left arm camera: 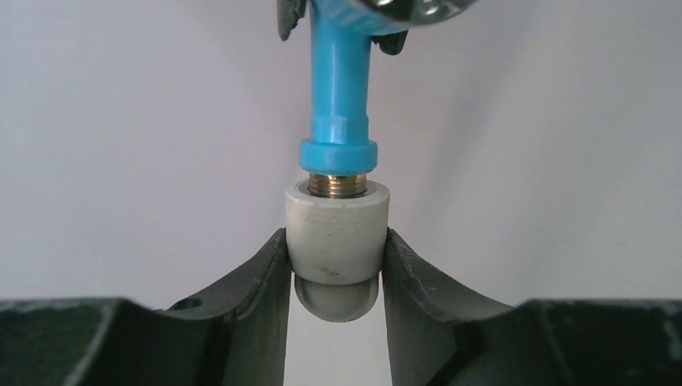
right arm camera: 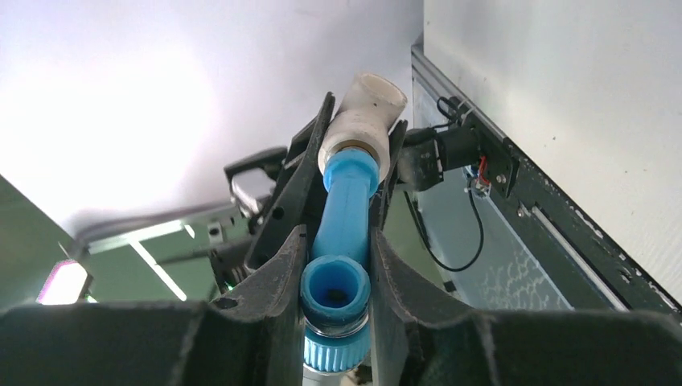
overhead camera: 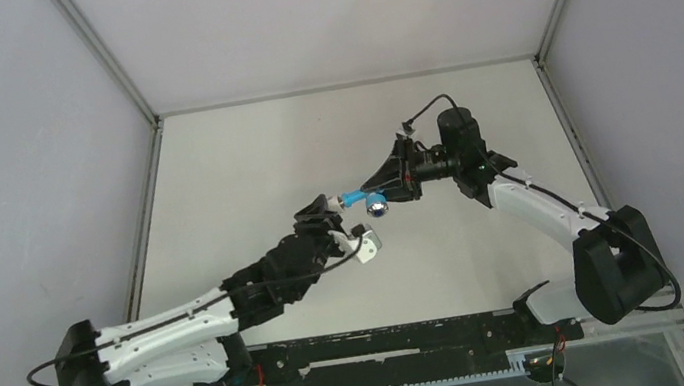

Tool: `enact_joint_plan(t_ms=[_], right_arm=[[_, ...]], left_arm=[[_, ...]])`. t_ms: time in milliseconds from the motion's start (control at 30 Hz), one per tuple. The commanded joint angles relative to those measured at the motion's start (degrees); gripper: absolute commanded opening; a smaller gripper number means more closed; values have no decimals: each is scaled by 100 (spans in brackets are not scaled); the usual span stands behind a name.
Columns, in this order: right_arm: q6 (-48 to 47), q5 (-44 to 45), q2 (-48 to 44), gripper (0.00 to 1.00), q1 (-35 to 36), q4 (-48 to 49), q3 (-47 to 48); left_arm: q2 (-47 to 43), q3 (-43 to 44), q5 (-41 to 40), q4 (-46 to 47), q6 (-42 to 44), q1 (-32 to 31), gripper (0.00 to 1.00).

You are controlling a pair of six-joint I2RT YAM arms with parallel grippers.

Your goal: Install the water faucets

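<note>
A bright-blue water faucet [overhead camera: 355, 198] hangs in mid-air between my two arms. My right gripper [overhead camera: 388, 189] is shut on its body, the spout mouth [right arm camera: 335, 291] between the fingers. Its brass thread [left arm camera: 337, 184] enters a white elbow fitting [left arm camera: 338, 239], with part of the thread still showing. My left gripper [left arm camera: 337, 261] is shut on that white fitting [overhead camera: 323, 205], both fingers pressed against its sides. From the right wrist the blue stem [right arm camera: 346, 209] runs up into the white fitting [right arm camera: 362, 121].
A white and metal part [overhead camera: 366, 243] is mounted on the left arm's wrist, above the white table [overhead camera: 242, 156]. Grey walls enclose the table on three sides. A black rail [overhead camera: 389, 343] crosses the near edge between the arm bases.
</note>
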Motion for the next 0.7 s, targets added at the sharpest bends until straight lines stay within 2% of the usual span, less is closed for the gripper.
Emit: enact_joint_plan(t_ms=[0, 67, 133, 233, 300, 367, 467, 667], right_arm=[[1051, 136, -95, 0, 100, 1088, 64], [989, 218, -100, 0, 101, 1034, 60], [904, 291, -109, 0, 91, 957, 57], [777, 393, -118, 0, 59, 865, 57], [723, 442, -128, 0, 42, 852, 57], [663, 480, -139, 0, 26, 851, 55], [607, 517, -132, 0, -10, 894, 55], [356, 535, -84, 0, -112, 852, 57]], left_arm=[[612, -497, -977, 1643, 1266, -212, 0], [675, -409, -994, 1780, 1003, -210, 0], [706, -250, -964, 1649, 662, -210, 8], [674, -6, -846, 1274, 124, -202, 35], [584, 77, -691, 1050, -125, -201, 64], [431, 152, -526, 814, -376, -194, 80], [241, 347, -217, 329, -782, -141, 88], [-119, 938, 456, -1089, -1716, 82, 92]])
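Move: The white elbow fitting sits right in the left fingers, pinched, with the blue faucet joined to it: the faucet's body centre is about 5 cm to the right and 1 cm ahead, its chrome-faced knob roughly 8 cm right and 1 cm back, both about level. From the right hand, which grips the faucet, the fitting is some 7 cm left, 1 cm back and 1 cm lower; the knob is about 3 cm back and 1 cm right. The fitting, at the end of the blue faucet, is carried about 2 cm forward and a little down by both hands together, with a wrist turn of some 10 degrees. Then the left fingers open from their pinch to nearly full width and let go, the hand drawing back about 2 cm and rising slightly; the right hand keeps its grip on the faucet, easing up about 1 cm. ##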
